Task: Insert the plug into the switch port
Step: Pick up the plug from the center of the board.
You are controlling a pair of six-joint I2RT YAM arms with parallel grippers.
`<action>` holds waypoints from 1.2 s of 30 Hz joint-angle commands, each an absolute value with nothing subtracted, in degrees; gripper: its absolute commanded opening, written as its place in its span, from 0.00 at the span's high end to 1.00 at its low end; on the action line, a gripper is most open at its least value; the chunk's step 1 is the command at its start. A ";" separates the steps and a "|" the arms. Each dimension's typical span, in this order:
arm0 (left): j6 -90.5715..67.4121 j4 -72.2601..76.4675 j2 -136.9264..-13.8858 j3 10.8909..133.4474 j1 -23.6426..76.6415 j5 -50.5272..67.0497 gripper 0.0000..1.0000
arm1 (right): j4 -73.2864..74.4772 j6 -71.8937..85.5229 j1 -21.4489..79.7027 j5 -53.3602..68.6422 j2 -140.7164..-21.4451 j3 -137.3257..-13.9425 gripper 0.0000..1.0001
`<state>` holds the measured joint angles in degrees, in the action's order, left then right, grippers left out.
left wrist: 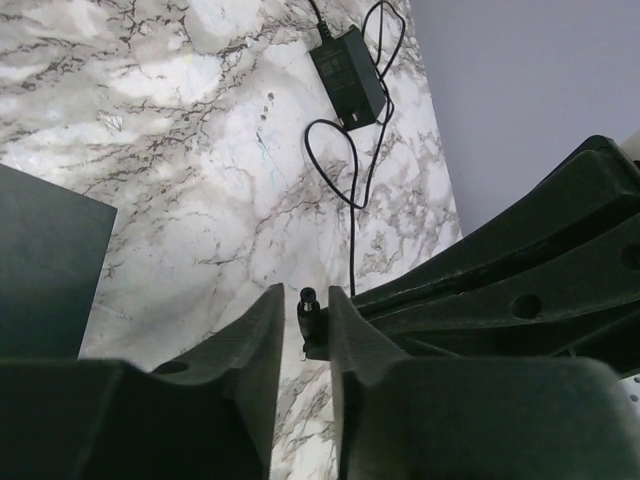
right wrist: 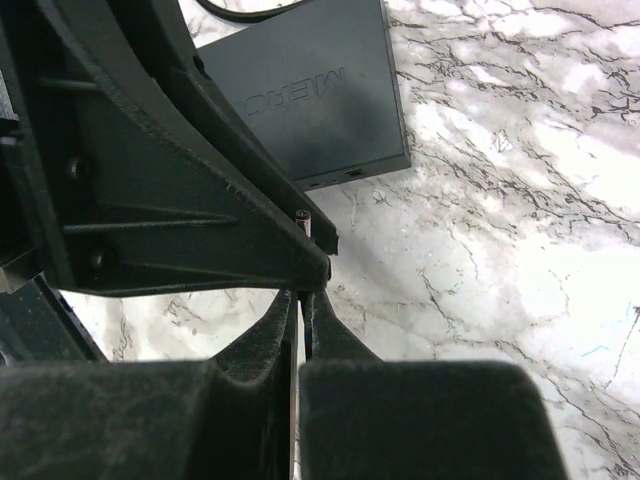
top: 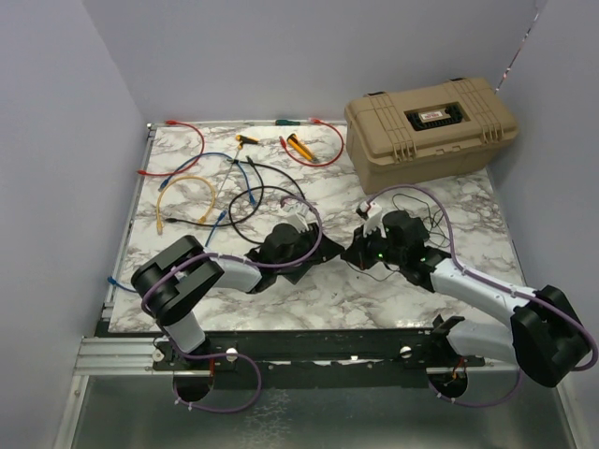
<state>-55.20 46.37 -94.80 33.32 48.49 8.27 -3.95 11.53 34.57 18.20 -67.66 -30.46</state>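
Observation:
The plug (left wrist: 308, 301), a small black barrel plug on a thin black cord (left wrist: 352, 200), stands upright between the fingers of my left gripper (left wrist: 305, 310). The left jaws sit narrowly either side of it, and a gap still shows on the plug's left side. My right gripper (right wrist: 303, 300) is shut on the cord just below the plug tip (right wrist: 303, 218). In the left wrist view its black fingers (left wrist: 480, 290) reach in from the right. The switch (right wrist: 310, 100), a flat dark-grey box, lies on the marble beneath my left gripper. One of its corners (left wrist: 40, 270) shows at the left wrist view's left edge.
The black power adapter (left wrist: 347, 62) lies further off with its cord looped beside it. A big tan case (top: 430, 126) stands at the back right. Coloured cables (top: 187, 201) and orange-handled tools (top: 299, 147) lie at the back left of the marble table (top: 309, 299).

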 commanded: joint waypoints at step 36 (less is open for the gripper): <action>-80.96 93.23 -107.16 20.65 46.52 10.41 1.00 | -32.91 15.65 35.05 23.93 -62.51 -15.19 0.59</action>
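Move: Just in front of the left fingertips, within about 1 cm to the right and slightly below the hand point, stands the plug, with those fingers already around it, half shut. The right hand grips it from the other side, the plug lying some 1 cm ahead, left of and above its hand point. From the left hand, the flat black switch is about 10 cm left, 3 cm ahead and 9 cm down; the power adapter is roughly 18 cm right, 8 cm ahead and 9 cm down. Closing the left fingers on the plug first, then opening the right ones to a little under half and letting go of it. Meanwhile the left hand eases back and down about 2 cm each, rolling some 25 degrees, then edges left and up. The right hand draws back about 2 cm, tipping its fingers up about 15 degrees, with a brief rise and dip on the way. ##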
